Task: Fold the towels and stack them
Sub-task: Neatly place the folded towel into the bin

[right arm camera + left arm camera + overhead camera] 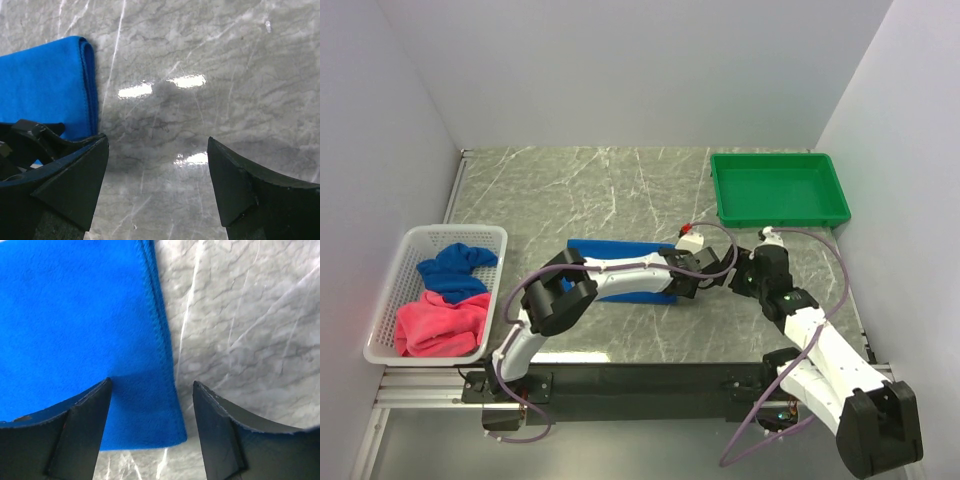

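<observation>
One royal blue towel point(616, 254) lies folded flat on the marble table, partly under my left arm. My left gripper point(684, 284) hovers open over its right end. In the left wrist view a corner of that towel point(75, 330) lies between the spread fingers of my left gripper point(152, 390), untouched. My right gripper point(726, 268) is just right of the towel, open over bare marble. The right wrist view shows the towel's folded edge point(45, 85) to the upper left of the right gripper point(157, 145). Another blue towel point(456, 268) and a pink-red towel point(440, 325) sit crumpled in the basket.
A white lattice basket point(390, 290) stands at the table's left edge. A green plastic tray point(778, 190) sits at the back right. Grey marble table point(570, 200) spreads behind the folded towel. White walls close in on three sides.
</observation>
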Controlling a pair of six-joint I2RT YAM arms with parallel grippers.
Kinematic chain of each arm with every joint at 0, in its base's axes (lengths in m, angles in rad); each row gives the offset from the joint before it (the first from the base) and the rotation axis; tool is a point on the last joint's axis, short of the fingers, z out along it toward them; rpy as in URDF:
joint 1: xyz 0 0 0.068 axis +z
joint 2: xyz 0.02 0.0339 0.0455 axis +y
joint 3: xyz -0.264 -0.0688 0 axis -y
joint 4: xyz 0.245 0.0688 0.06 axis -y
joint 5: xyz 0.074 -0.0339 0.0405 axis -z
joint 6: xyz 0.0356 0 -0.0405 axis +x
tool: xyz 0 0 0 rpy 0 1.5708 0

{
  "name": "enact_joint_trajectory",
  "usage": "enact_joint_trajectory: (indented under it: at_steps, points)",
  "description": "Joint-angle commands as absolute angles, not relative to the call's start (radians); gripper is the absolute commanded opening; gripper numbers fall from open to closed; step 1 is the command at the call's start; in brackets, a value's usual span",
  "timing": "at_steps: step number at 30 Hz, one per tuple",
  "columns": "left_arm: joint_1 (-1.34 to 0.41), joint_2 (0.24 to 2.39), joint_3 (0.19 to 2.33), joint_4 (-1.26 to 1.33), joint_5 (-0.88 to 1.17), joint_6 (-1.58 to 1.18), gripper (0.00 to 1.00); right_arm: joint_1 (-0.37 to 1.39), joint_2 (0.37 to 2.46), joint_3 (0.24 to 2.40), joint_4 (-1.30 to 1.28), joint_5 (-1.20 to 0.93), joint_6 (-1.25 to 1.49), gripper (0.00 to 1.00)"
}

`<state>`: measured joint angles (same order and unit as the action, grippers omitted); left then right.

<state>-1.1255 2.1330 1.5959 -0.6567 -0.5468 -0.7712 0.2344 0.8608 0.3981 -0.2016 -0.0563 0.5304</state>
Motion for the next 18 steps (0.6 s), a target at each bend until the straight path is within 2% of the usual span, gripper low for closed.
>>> enact_joint_trajectory:
  at_steps: [1, 4, 7, 8, 11, 18]
  points:
    - [-1.126, 2.186, 1.644, -0.696, -0.581, -0.775, 0.70, 0.227, 0.868, 0.380, -0.126, -0.080, 0.549, 0.86]
    - [-1.126, 2.206, 1.625, -0.693, -0.574, -0.790, 0.54, 0.227, 0.876, 0.371, -0.103, -0.103, 0.561, 0.85]
    - [-1.126, 2.198, 1.579, -0.666, -0.555, -0.798, 0.33, 0.227, 0.894, 0.364, -0.077, -0.127, 0.577, 0.85]
    - [-1.126, 2.195, 1.559, -0.661, -0.554, -0.799, 0.21, 0.229, 0.903, 0.365, -0.063, -0.132, 0.583, 0.85]
    - [-1.124, 2.168, 1.531, -0.655, -0.567, -0.802, 0.03, 0.225, 0.926, 0.357, -0.025, -0.159, 0.615, 0.85]
    - [-1.106, 2.005, 1.407, -0.522, -0.523, -0.769, 0.01, 0.224, 1.060, 0.368, 0.150, -0.311, 0.768, 0.85]
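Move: The left hand's open fingers straddle the folded blue towel's right edge near its near corner, with the towel's middle about 11 cm left, 3 cm ahead and 2 cm below. The green bin is roughly 25 cm ahead and 21 cm right of the left hand, and the right gripper about 11 cm right, 3 cm ahead and 5 cm higher. From the right hand, the towel's middle lies some 23 cm left, level fore-and-aft, about 6 cm below. Easing barely 1 cm forward and down, the left hand shuts its wide-open fingers on the towel's right edge close to the near corner, pinching it, then starts shifting about 1.5 cm left with the grip kept. Meanwhile the right hand, still open, slides some 3.5 cm left, faster towards the end, in towards the towel and the left gripper, rolling about 10 degrees so its left side rises. ##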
